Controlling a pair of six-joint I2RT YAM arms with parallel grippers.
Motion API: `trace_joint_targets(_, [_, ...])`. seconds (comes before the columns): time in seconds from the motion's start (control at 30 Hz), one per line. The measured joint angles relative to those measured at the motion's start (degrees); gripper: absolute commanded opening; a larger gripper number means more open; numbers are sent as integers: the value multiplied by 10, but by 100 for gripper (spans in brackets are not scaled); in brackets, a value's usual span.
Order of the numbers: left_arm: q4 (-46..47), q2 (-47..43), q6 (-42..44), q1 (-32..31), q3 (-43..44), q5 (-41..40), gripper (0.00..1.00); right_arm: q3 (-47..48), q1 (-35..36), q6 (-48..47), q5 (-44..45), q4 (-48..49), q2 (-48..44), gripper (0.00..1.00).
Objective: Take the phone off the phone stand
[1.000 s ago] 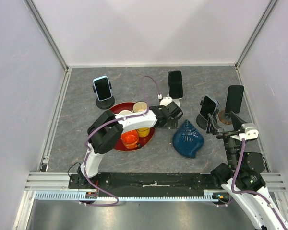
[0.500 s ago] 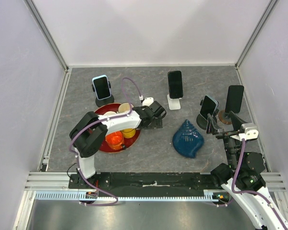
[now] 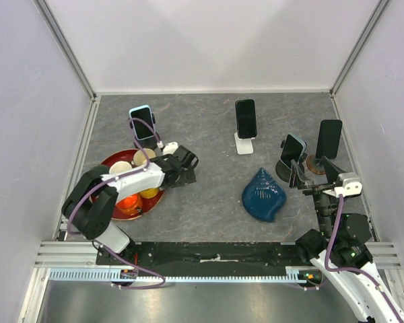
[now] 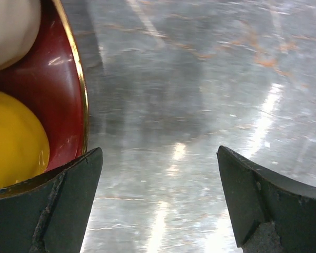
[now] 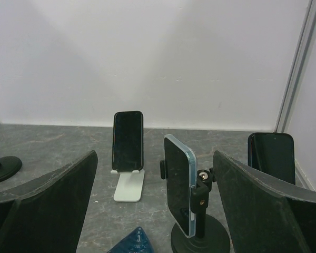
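Several phones stand on stands. A blue-cased phone [image 3: 143,123] sits on a black round stand at the back left. A black phone [image 3: 246,118] leans on a white stand [image 3: 243,143]. A second blue-cased phone [image 3: 293,149] is clamped on a black stand, and a black phone [image 3: 328,138] stands at the far right. My left gripper [image 3: 185,173] is open and empty, low over the table by the red tray [image 3: 111,161]. My right gripper [image 3: 313,171] is open and empty, just short of the clamped phone [image 5: 177,182], which shows between its fingers [image 5: 52,195].
The red tray's rim [image 4: 76,79] holds a yellow cup [image 4: 13,137] and a cream cup [image 4: 10,26], close to my left fingers [image 4: 68,195]. A blue shell-shaped object [image 3: 264,195] lies left of my right arm. White walls enclose the table.
My left arm has swung left, from beside the white stand to the red tray's right edge. The red tray with its cups has slid left too. My right arm has not moved.
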Motion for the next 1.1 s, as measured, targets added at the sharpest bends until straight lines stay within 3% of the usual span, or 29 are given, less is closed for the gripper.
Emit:
trace_joint_targets(0.47, [-12,-143,3,157,-117,-5,98,0,0,0,0,-1,0,98])
trace_joint_targets(1.1, [4,-208,10,259,-157,42,99,0,0,0,0,-9,0,98])
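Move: The left hand is low over the table with its left finger at the tray's right rim; the tray's middle lies some 18 cm to its left and 1 cm back. On the tray, the yellow mug is about 11 cm left and 2 cm back, the orange mug 19 cm left and 8 cm back. The left phone stands about 12 cm left and 15 cm ahead. From the right hand the tray lies roughly 60 cm left, 6 cm ahead and 30 cm below. Leftward, low and nearly level, the left hand sweeps about 14 cm, quick at first and then easing, with its left finger still pushing the tray's right rim towards the left side rail. The wrist turns some 25 degrees counter-clockwise along the way; the fingers stay wide open. ##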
